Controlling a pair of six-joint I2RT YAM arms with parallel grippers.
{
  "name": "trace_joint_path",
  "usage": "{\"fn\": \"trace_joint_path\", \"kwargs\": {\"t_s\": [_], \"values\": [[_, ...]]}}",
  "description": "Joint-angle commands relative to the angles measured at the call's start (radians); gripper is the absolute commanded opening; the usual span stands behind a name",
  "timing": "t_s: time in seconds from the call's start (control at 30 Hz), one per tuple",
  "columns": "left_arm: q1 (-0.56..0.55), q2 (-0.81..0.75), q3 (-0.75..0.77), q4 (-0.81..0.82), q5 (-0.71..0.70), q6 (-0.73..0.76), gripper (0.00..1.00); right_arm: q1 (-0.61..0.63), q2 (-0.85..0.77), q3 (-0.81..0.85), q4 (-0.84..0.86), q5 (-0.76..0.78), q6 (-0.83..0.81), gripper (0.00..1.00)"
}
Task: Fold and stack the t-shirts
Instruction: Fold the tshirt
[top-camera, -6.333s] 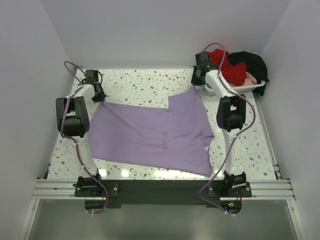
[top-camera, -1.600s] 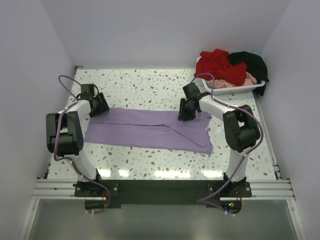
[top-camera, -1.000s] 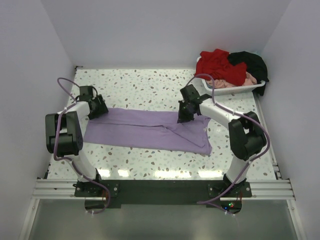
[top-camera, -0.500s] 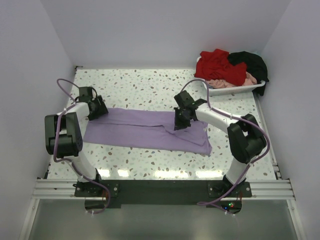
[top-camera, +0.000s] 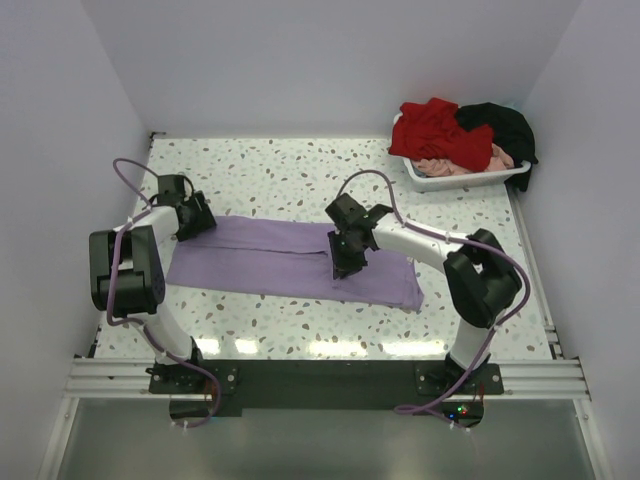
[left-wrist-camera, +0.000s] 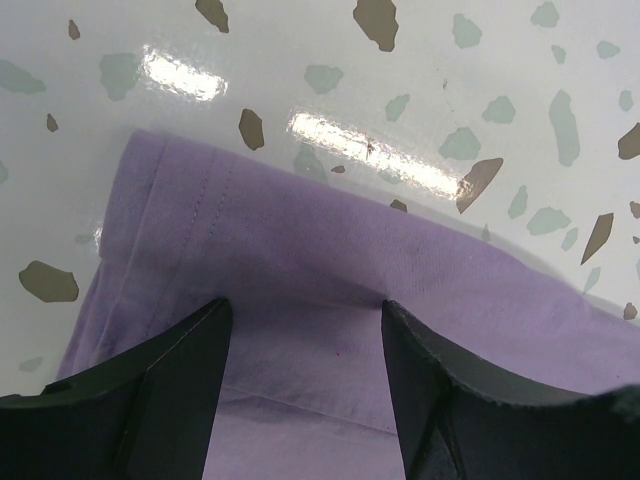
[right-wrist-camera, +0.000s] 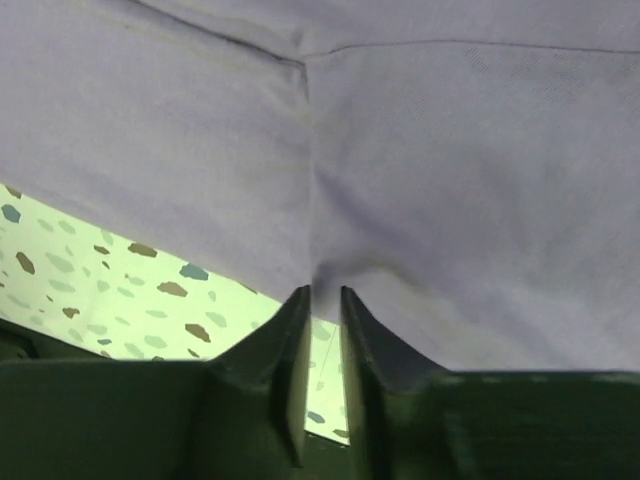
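Note:
The lavender t-shirt (top-camera: 260, 255) lies on the table as a long, narrow folded strip. My left gripper (top-camera: 195, 222) is at its left end, open, with both fingertips resting on the cloth (left-wrist-camera: 300, 250) and nothing between them (left-wrist-camera: 305, 305). My right gripper (top-camera: 342, 262) stands low over the middle of the strip. Its jaws (right-wrist-camera: 320, 292) are a narrow slit apart, and a small pucker of lavender cloth (right-wrist-camera: 450, 180) rises to the tips. A red t-shirt (top-camera: 430, 125), a black one (top-camera: 500, 128) and a pale pink one (top-camera: 450, 166) are heaped at the back right.
The white plastic tray (top-camera: 470, 182) holding the heaped shirts stands in the back right corner, against the wall. Speckled tabletop (top-camera: 290, 175) shows behind the strip, and a lit band runs along the near edge (top-camera: 300, 345). Walls close in on three sides.
My right gripper has moved forward and left, from beside the tray to the middle of the strip, and its jaws have parted a little. The left gripper has moved a short way and opened.

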Motion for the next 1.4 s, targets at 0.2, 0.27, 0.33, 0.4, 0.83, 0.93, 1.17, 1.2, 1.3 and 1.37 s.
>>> {"fn": "trace_joint_path", "kwargs": {"t_s": [0.2, 0.27, 0.33, 0.4, 0.83, 0.93, 1.17, 1.2, 1.3, 1.37], "values": [[0.010, -0.018, -0.014, 0.026, 0.023, 0.000, 0.66, 0.025, -0.071, 0.068, -0.132, 0.025, -0.021, 0.48], [0.010, -0.019, -0.014, 0.029, 0.025, 0.000, 0.66, 0.022, -0.094, 0.073, -0.145, 0.080, -0.010, 0.60], [0.010, -0.021, -0.008, 0.031, 0.020, 0.002, 0.66, 0.002, -0.132, 0.082, -0.151, 0.114, 0.002, 0.64], [0.012, -0.022, 0.004, 0.026, 0.020, 0.002, 0.66, -0.048, -0.162, 0.084, -0.145, 0.143, 0.010, 0.65], [0.013, -0.025, 0.134, 0.002, 0.033, -0.037, 0.66, -0.461, -0.071, 0.186, -0.048, 0.045, -0.105, 0.66], [0.013, -0.019, 0.157, 0.012, 0.034, -0.052, 0.66, -0.516, -0.008, 0.228, -0.027, 0.027, -0.113, 0.66], [0.013, 0.073, 0.207, -0.003, 0.024, -0.078, 0.66, -0.578, 0.136, 0.310, -0.007, 0.005, -0.114, 0.66], [0.013, 0.077, 0.203, -0.003, 0.017, -0.078, 0.66, -0.581, 0.147, 0.315, -0.005, 0.005, -0.113, 0.66], [0.013, 0.091, 0.191, -0.009, 0.004, -0.078, 0.66, -0.592, 0.171, 0.324, -0.020, 0.004, -0.105, 0.65], [0.015, 0.099, 0.179, -0.006, -0.003, -0.083, 0.66, -0.595, 0.185, 0.324, -0.030, 0.010, -0.101, 0.64]]}}
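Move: Some 16 cm ahead of the right hand, 20 cm to its right and 4 cm below is the t-shirt's far right corner. The shirt's near right corner lies about 11 cm back and 20 cm right of that hand, the laundry basket roughly 36 cm ahead and 33 cm right. From the left hand, the shirt's far edge is about 4 cm straight ahead and its far left corner 5 cm ahead and 6 cm left, both 1 cm lower. Spreading its barely parted fingers wide over the flap just laid down, the right hand rises about 7 cm, swings right and forward some 19 and 18 cm across the shirt, turning about 30 degrees clockwise, and sinks towards the far right corner. Late on, the open left hand comes free of the cloth, arcs 5 cm forward and dips to the far edge. ##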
